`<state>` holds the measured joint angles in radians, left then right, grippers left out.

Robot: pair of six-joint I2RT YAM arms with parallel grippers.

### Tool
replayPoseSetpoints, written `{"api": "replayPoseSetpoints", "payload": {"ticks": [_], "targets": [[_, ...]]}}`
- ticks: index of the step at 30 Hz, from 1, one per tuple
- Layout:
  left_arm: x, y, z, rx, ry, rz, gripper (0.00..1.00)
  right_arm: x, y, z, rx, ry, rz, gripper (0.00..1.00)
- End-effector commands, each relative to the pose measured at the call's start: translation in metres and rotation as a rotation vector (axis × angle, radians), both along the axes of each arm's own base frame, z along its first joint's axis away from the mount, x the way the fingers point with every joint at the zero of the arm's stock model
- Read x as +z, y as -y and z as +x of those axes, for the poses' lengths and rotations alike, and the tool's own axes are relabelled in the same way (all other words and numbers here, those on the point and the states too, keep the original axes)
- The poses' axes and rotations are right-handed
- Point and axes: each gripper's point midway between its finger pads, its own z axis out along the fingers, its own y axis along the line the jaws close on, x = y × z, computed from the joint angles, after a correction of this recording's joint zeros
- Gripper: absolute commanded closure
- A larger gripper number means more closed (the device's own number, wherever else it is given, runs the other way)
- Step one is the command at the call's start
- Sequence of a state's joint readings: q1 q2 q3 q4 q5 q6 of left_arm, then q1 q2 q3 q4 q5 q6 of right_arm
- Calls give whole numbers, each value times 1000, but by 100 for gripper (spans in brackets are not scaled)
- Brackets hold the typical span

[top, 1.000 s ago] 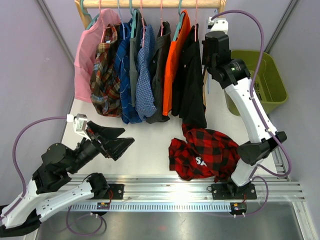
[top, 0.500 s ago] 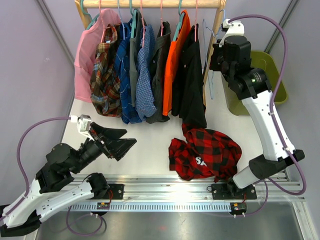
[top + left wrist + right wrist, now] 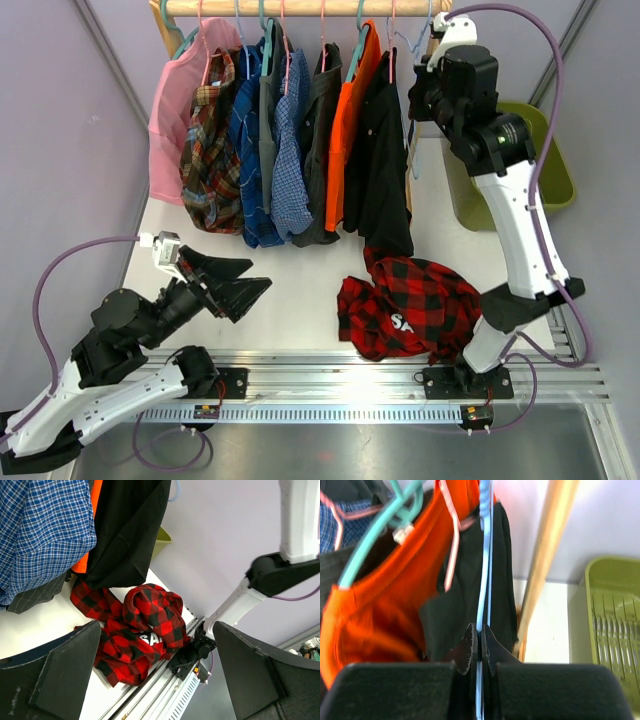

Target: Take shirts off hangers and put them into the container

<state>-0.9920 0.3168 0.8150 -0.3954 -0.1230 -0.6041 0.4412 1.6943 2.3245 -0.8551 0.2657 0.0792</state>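
Observation:
A red-and-black plaid shirt (image 3: 410, 305) lies crumpled on the white table by the right arm's base; the left wrist view shows this shirt (image 3: 135, 630) too. Several shirts hang on hangers from the wooden rail (image 3: 300, 8), with the orange (image 3: 345, 140) and the black (image 3: 380, 170) furthest right. My right gripper (image 3: 428, 88) is up by the rail's right end, shut on a bare pale blue hanger (image 3: 485, 555); its jaws (image 3: 480, 635) pinch the thin wire. My left gripper (image 3: 258, 275) hovers low at the left, open and empty, facing the plaid shirt. The olive-green container (image 3: 548, 150) stands at the far right.
The rack's wooden post (image 3: 547, 565) stands between the hanging black shirt and the container (image 3: 610, 620). Pink and teal hangers (image 3: 375, 525) carry the orange shirt and its neighbours. An aluminium rail (image 3: 350, 375) runs along the near table edge. Purple walls close in both sides.
The right arm, still holding the pale blue hanger, swung right toward the container and has come back up and left toward the rail's end. The left arm barely shifted.

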Motion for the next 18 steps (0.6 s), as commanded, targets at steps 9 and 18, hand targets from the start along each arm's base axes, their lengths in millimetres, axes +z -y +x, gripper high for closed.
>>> {"api": "replayPoseSetpoints", "payload": {"ticks": [9, 18], "targets": [[12, -14, 2, 52, 42, -39, 1, 6, -7, 40, -26, 42, -60, 100], [9, -17, 3, 65, 41, -29, 1, 19, 9, 52, -109, 98, -49, 100]]}}
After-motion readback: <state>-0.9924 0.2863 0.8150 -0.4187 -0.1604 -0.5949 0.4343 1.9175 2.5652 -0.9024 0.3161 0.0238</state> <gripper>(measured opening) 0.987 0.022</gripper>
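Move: The blue hanger is already pinched in the right hand, and the free right end of the rod lies about 14 cm ahead, 1 cm left and 18 cm above that hand. The black shirt hangs some 12 cm ahead, 5 cm left and 10 cm lower; the rack's wooden leg is 12 cm ahead, 5 cm right and 10 cm below. From the idle left hand, that rod end is roughly 45 cm ahead, 28 cm right and 29 cm up. The blue hanger, held upright with its hook above the right hand and its flat side facing the shirts, is carried about 5 cm forward towards the free right end of the rod, beside the black shirt's pink hanger. Once most of the way forward, the hand sinks some 2 cm. The closed fingers keep their pinch on the wire and the wrist hardly turns. ##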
